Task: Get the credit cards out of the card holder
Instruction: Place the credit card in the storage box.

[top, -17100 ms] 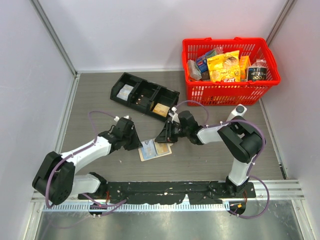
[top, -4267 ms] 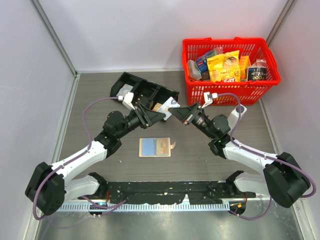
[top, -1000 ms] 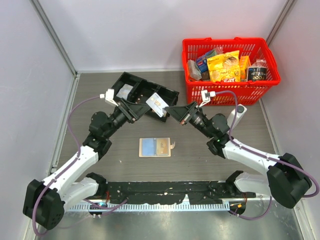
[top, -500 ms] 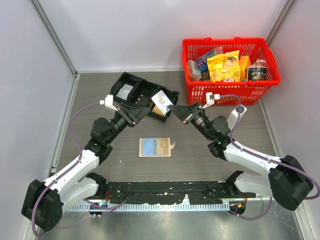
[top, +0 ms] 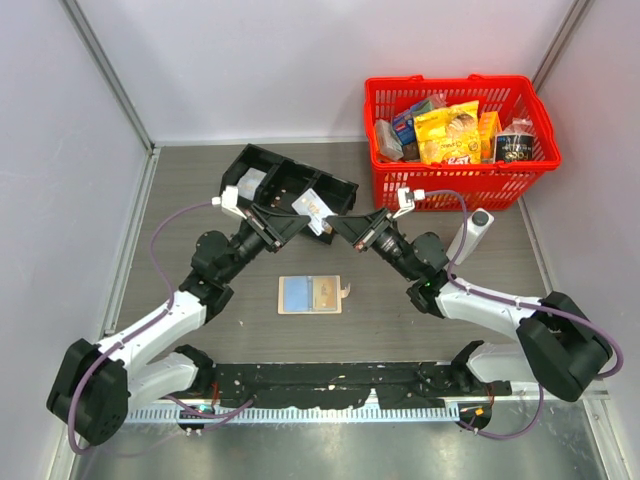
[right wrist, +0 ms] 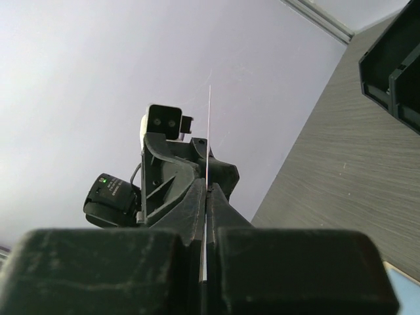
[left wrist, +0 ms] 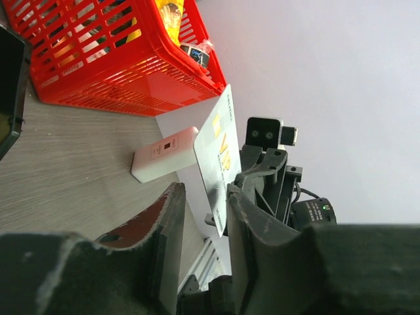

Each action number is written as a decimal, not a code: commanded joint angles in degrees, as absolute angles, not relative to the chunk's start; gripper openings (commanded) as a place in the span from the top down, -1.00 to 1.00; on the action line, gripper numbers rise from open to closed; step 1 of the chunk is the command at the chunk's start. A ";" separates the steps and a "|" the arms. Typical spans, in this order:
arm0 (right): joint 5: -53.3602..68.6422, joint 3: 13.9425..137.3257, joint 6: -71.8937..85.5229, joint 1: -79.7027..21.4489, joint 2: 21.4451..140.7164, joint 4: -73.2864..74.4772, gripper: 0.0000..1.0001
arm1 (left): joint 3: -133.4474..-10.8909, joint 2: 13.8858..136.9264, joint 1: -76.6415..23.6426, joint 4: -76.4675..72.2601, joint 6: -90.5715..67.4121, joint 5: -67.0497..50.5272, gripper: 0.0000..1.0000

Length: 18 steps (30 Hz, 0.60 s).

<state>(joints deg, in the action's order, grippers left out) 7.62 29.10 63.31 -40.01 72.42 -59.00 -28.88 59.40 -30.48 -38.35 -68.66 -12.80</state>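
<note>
A white credit card point(top: 314, 208) with yellow print hangs in the air above the table, and my right gripper point(top: 336, 224) is shut on its edge. The right wrist view shows that card point(right wrist: 209, 131) edge-on, pinched between the right gripper's point(right wrist: 207, 187) fingers. My left gripper point(top: 297, 222) faces it from the left. In the left wrist view the card's point(left wrist: 220, 147) lower end sits between the left gripper's point(left wrist: 203, 190) fingers, close to the right one, with a gap on the left. The card holder point(top: 343, 292) lies open on the table below, a pale blue card point(top: 296, 293) and a yellowish card point(top: 324, 295) in it.
A black three-compartment tray point(top: 262, 159) with flat packets stands just behind the two grippers. A red basket point(top: 455, 186) full of groceries is at the back right. Grey walls close in the table on the left, back and right.
My left gripper has come right to the card and its jaws are closing round it. The right gripper has risen and is now holding the card.
</note>
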 commanded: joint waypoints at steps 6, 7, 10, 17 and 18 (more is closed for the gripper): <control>8.35 30.41 65.13 -40.43 75.14 -64.69 0.98 | -31.11 60.64 -30.76 -42.89 -68.73 -9.76 0.78; 8.44 30.50 65.21 -40.43 75.32 -64.77 0.99 | -31.29 60.82 -30.67 -42.98 -68.64 -9.84 0.87; 8.70 30.59 65.65 -40.52 76.55 -65.56 0.98 | -31.90 61.96 -30.67 -44.12 -68.55 -10.46 1.00; 7.82 30.67 63.11 -39.91 75.42 -61.81 0.24 | -32.26 62.93 -27.08 -42.11 -68.29 -9.76 1.00; 7.47 30.85 61.89 -39.73 74.89 -60.40 0.15 | -32.26 63.02 -25.50 -41.14 -68.20 -9.67 1.00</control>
<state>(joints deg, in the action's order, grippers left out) 7.14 29.10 64.88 -39.75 76.90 -61.47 -29.87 62.85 -29.36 -40.45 -69.01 -11.09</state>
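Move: The credit card is already pinched at one end by the right gripper, its middle about 3 cm to that hand's left and 2 cm ahead. From the left gripper, whose open fingers straddle the card's other end, the middle lies roughly 2 cm ahead and 2 cm to the right. The storage box stands about 18 cm ahead of the left gripper, 4 cm to its left and 23 cm below; the card holder lies some 7 cm back, straight in line and 26 cm below. Finish closing the left gripper on its end of the credit card until it is shut, and ease that hand about 2 cm forward, towards the storage box. Keep the right fingers shut on the other end while that hand sinks about 2 cm and slides 1 cm forward; only once the left has closed, open the right gripper about a third to let go of the card. ##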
